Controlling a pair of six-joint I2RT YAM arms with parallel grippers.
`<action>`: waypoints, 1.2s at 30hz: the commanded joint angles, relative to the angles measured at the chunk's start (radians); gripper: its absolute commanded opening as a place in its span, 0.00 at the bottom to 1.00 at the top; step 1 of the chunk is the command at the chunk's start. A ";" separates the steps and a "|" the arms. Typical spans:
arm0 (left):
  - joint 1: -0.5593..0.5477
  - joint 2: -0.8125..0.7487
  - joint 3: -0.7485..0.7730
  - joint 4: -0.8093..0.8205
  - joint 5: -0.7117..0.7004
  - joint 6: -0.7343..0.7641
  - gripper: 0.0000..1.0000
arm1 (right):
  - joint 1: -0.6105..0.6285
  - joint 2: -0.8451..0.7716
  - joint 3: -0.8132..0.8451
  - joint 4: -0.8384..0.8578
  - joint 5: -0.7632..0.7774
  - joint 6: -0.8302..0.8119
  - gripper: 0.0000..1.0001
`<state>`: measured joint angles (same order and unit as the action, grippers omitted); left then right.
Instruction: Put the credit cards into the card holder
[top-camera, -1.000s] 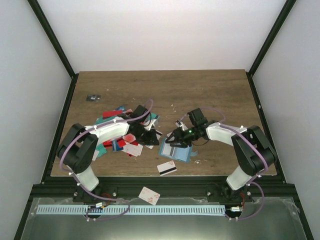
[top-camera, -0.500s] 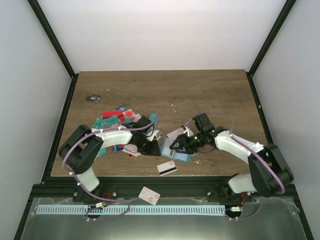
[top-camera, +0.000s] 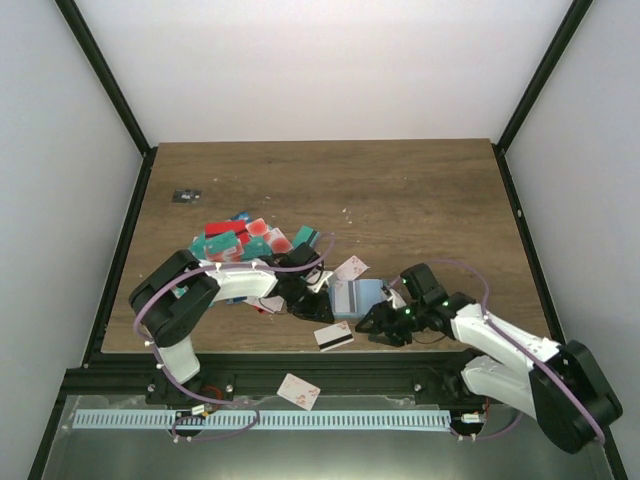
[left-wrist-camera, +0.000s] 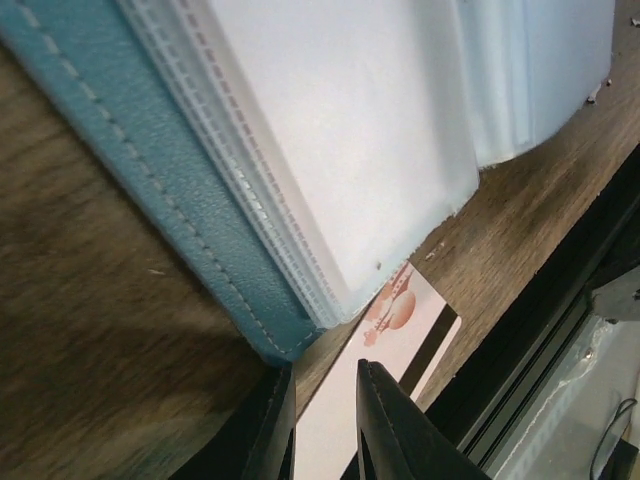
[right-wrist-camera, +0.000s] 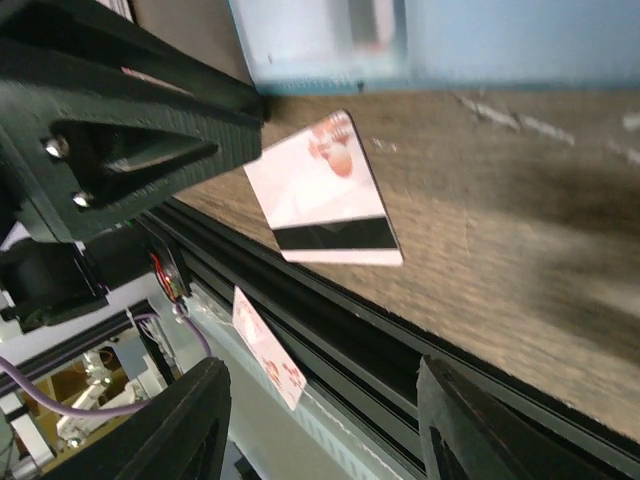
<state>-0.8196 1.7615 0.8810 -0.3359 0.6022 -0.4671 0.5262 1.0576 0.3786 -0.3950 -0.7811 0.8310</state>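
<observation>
The card holder (top-camera: 358, 296) lies open on the table, teal-blue cover (left-wrist-camera: 190, 240) under clear pocket sleeves. A white credit card with red blotches and a black stripe (top-camera: 334, 337) lies just nearer than it, close to the table's front edge (right-wrist-camera: 325, 200). My left gripper (top-camera: 318, 310) hangs low at the holder's near-left corner; its jaws (left-wrist-camera: 322, 375) stand a narrow gap apart over that card (left-wrist-camera: 400, 320), with nothing gripped. My right gripper (top-camera: 385, 328) is beside the holder's near-right side, fingers wide apart (right-wrist-camera: 330, 430) and empty. More credit cards are piled at the left (top-camera: 240, 243).
One white-and-red card (top-camera: 350, 267) lies at the holder's far edge. Another card (top-camera: 298, 390) has dropped off the table onto the frame below (right-wrist-camera: 265, 360). A small dark object (top-camera: 185, 196) sits at the far left. The black frame rail (right-wrist-camera: 400, 350) runs right along the front edge.
My right arm has pulled back from above the holder toward the front edge and opened wider. My left gripper has slid right and nearer, from the pile to the holder's corner.
</observation>
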 joint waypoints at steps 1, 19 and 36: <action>-0.030 0.016 -0.038 0.015 -0.050 -0.027 0.19 | 0.060 -0.090 -0.061 0.056 0.056 0.153 0.53; -0.129 -0.037 -0.159 0.105 -0.098 -0.153 0.18 | 0.401 -0.296 -0.263 0.277 0.350 0.627 0.52; -0.135 -0.069 -0.210 0.133 -0.096 -0.188 0.17 | 0.620 0.069 -0.240 0.641 0.584 0.880 0.50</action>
<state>-0.9432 1.6760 0.7197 -0.1207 0.5625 -0.6491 1.1065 1.0584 0.1226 0.1566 -0.2764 1.6238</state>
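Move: The striped card lies flat by the table's front edge, its middle about 4 cm back, 2 cm right and 1 cm below the left hand's nearly shut fingertips. From the open right hand its middle is some 9 cm left, 1 cm back and 5 cm down. The card holder sits roughly 9 cm ahead and 3 cm left of the right hand, at the card's height, and a loose pink card lies about 13 cm ahead and 6 cm right of the left hand. Back towards the table's front edge, the left hand drags the striped card with its fingertips, travelling about 4 cm low over the table, then holds there. The right hand, open, first swings back and down over some 6 cm, then goes left and further down to the card's right end, turning about 15 degrees clockwise; it doesn't grip. ##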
